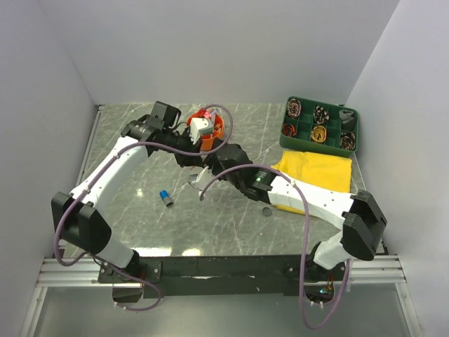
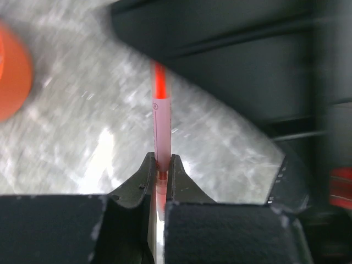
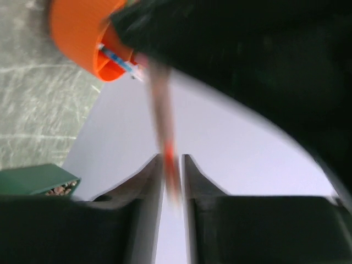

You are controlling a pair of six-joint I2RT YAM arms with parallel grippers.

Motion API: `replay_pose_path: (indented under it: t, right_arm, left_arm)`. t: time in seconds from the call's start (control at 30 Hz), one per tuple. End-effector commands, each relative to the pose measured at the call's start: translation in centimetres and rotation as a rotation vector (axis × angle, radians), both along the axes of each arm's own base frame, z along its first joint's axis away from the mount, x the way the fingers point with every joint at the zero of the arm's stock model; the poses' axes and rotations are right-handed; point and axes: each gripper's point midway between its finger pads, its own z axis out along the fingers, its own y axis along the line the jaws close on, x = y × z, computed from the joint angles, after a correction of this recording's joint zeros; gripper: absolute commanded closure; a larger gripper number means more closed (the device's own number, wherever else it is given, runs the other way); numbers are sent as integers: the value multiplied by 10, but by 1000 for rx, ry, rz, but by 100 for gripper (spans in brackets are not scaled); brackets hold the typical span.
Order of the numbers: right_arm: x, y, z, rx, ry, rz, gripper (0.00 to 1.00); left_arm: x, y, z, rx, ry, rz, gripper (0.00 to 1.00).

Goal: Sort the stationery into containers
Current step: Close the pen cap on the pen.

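My left gripper (image 2: 160,159) is shut on a thin pink pen with a red end (image 2: 161,121). The pen runs from its jaws to under the black body of the right arm. My right gripper (image 3: 173,158) has the same pen (image 3: 159,104), blurred, between its slightly parted jaws. A small gap shows beside it. In the top view both grippers meet just in front of the round orange organiser (image 1: 214,126), which holds several items. The green divided tray (image 1: 319,126) stands at the back right. A blue cap (image 1: 165,198) and a dark disc (image 1: 266,210) lie on the table.
A yellow cloth (image 1: 316,172) lies in front of the green tray, under the right forearm. The orange organiser also shows in the left wrist view (image 2: 11,71) and the right wrist view (image 3: 77,33). White walls close the table on three sides.
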Motion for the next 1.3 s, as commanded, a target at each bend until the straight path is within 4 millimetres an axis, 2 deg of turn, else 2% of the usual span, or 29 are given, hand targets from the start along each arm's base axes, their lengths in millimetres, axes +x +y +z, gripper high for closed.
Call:
replay_pose_path:
  t: [0.0,0.07,0.2,0.33,0.4,0.43,0.5,0.53,0.57,0.63,0.7,0.73,0.93,1.0,1.1,1.13,1.2,1.23,1.27]
  right_arm:
    - [25,6,35,142,-120,-97,63]
    - [31,7,48,186,-166,-125,54]
    - [35,4,67,231,-229,-147,51]
    - [25,-8,86,276,-257,-145,48]
    - [18,-9,83,284,-248,-131,46]
    - [13,-14,89,300,-254,-130,45]
    - [2,-13,85,324,-234,-114,42]
    - [-3,-17,89,344,-232,-116,34]
    - [-6,-19,84,355,-216,-122,18]
    - [-10,-25,81,356,-205,-148,15]
    - [-12,-32,78,370,-171,-181,2]
    - [-13,-37,69,360,-136,-200,0]
    - [-30,-64,46,349,-31,-236,0]
    - [-36,-79,46,393,9,-275,0]
    - [-40,-94,62,609,126,-345,0]
    - [-36,-102,86,787,185,-394,0]
    - [-33,-101,102,945,303,-417,0]
    - [-33,-99,137,1176,421,-421,0]
    - [-19,-116,149,1282,488,-470,0]
  left_arm:
    - [-36,-24,47,-162,-102,-189,99]
    - [-37,-23,46,-164,-94,-177,99]
    - [-37,-19,49,-176,-108,-149,99]
    - [-30,-20,46,-198,-124,-99,99]
    - [-25,-19,41,-192,-125,-62,99]
    - [-23,-19,39,-191,-117,-50,99]
    - [-19,-20,36,-188,-113,-26,99]
    - [-17,-20,33,-186,-109,-18,99]
    - [-14,-20,34,-190,-115,-16,99]
    - [-7,-20,32,-190,-107,3,99]
    - [1,-21,33,-199,-112,23,99]
    - [6,-21,35,-203,-118,35,99]
    - [28,-20,54,-246,-145,109,99]
    - [31,-19,58,-253,-142,130,99]
    - [34,-15,67,-258,-162,145,99]
    - [33,-14,68,-259,-162,147,99]
    - [31,-10,73,-260,-182,148,99]
    - [31,-10,74,-265,-188,148,99]
    - [29,-8,80,-274,-203,153,99]
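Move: The pen is already gripped in the left fingers; its cap end lies about 6 cm to the right of that hand, 3 cm farther out and 5 cm higher, right at the right hand's slightly parted fingertips. From the right hand, the orange holder stands some 8 cm ahead, 6 cm left and 20 cm below; the blue-capped tube is about 10 cm back and 19 cm left, and the yellow cloth roughly 5 cm back and 29 cm right, both some 26 cm lower. The right fingers, already parting around the cap, spread wide and come free of it; that hand goes about 2 cm forward, then lifts and draws back, and finally swings right, ending some 10 cm right and 6 cm up, rolled and turned clockwise. The left keeps its pinch on the pen, bobs slightly back and up, then carries the pen forward about 4 cm and higher. ##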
